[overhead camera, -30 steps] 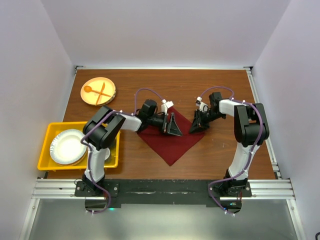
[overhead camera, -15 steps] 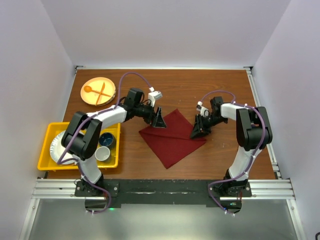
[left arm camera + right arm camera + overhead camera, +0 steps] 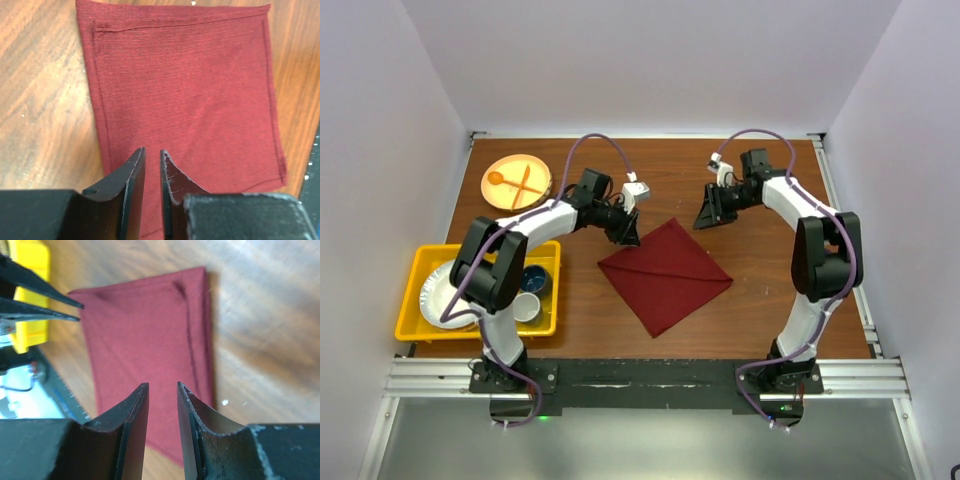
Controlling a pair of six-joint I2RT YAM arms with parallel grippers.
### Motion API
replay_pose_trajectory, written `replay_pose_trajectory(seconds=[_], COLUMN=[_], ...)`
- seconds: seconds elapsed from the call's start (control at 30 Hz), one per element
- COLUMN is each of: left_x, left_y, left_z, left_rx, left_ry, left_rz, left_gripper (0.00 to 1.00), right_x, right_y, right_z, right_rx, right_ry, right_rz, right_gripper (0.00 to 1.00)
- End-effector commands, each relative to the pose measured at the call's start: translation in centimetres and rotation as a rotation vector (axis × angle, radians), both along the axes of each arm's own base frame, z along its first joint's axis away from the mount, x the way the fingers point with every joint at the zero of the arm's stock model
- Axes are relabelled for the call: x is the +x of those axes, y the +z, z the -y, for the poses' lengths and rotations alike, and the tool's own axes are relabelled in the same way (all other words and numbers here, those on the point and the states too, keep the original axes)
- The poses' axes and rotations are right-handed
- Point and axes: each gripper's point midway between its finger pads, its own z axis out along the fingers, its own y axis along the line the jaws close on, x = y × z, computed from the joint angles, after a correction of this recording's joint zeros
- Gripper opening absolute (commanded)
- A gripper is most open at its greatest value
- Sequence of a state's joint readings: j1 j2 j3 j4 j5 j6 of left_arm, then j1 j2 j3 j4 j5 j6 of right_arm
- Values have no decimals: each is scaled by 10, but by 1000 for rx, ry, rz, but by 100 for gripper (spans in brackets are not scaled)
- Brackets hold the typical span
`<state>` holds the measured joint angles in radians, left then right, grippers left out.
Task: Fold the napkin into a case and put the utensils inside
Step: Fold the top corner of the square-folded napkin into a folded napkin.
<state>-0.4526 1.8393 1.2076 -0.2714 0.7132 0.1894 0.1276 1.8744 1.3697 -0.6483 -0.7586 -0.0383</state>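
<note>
The maroon napkin (image 3: 665, 275) lies flat on the wooden table, folded into a square set like a diamond; it also shows as the napkin (image 3: 185, 90) and the napkin (image 3: 145, 340) in the wrist views. My left gripper (image 3: 629, 235) (image 3: 151, 150) hovers at its upper left edge, jaws a narrow gap apart with nothing between them. My right gripper (image 3: 703, 218) (image 3: 162, 384) hangs just right of the top corner, jaws apart and empty. The utensils are in view; a case is not.
An orange plate (image 3: 517, 183) with an orange spoon and fork sits at the back left. A yellow tray (image 3: 415, 290) at the left holds white plates and cups. The left gripper's fingers (image 3: 45, 295) show in the right wrist view's upper left.
Both grippers have let go of the napkin, which now lies folded flat. My left gripper drew back left and narrowed its jaws. My right gripper moved toward the back and opened a little.
</note>
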Motion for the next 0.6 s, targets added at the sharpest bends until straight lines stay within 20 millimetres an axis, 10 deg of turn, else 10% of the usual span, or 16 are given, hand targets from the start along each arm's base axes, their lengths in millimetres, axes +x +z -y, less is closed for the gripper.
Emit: replay_pose_trajectory(seconds=[0.0,0.57], left_x=[21,62], left_y=[3,-5], left_z=[3,36], left_rx=[20,-34], left_ry=[-20,-65], left_rz=[75,105], left_gripper=[22,48], right_x=[12,-67], right_y=[-28,-67], right_z=[-1,-20], right_rx=[-87,-117], right_ry=[22,132], right_rz=[25,-89], right_gripper=[34,30])
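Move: The napkin's top corner lies about 8 cm ahead of the left hand and 10 cm to its right, some 7 cm lower; the napkin's left corner is about 8 cm to that hand's left and 2 cm back. For the right hand, some 8 cm above the table, the upper-right edge passes about 2 cm back, with the top corner 5 cm ahead and 5 cm left, and the right corner 9 cm back and 8 cm right. The napkin's upper-right edge is met from above by the right hand, which sinks some 7 cm, then draws back about 5 cm, fingertips coming to bear on the cloth just inside the edge, fingers kept slightly open. Meanwhile the left hand goes forward about 5 cm and down half as much towards the top corner, parting its fingers. ##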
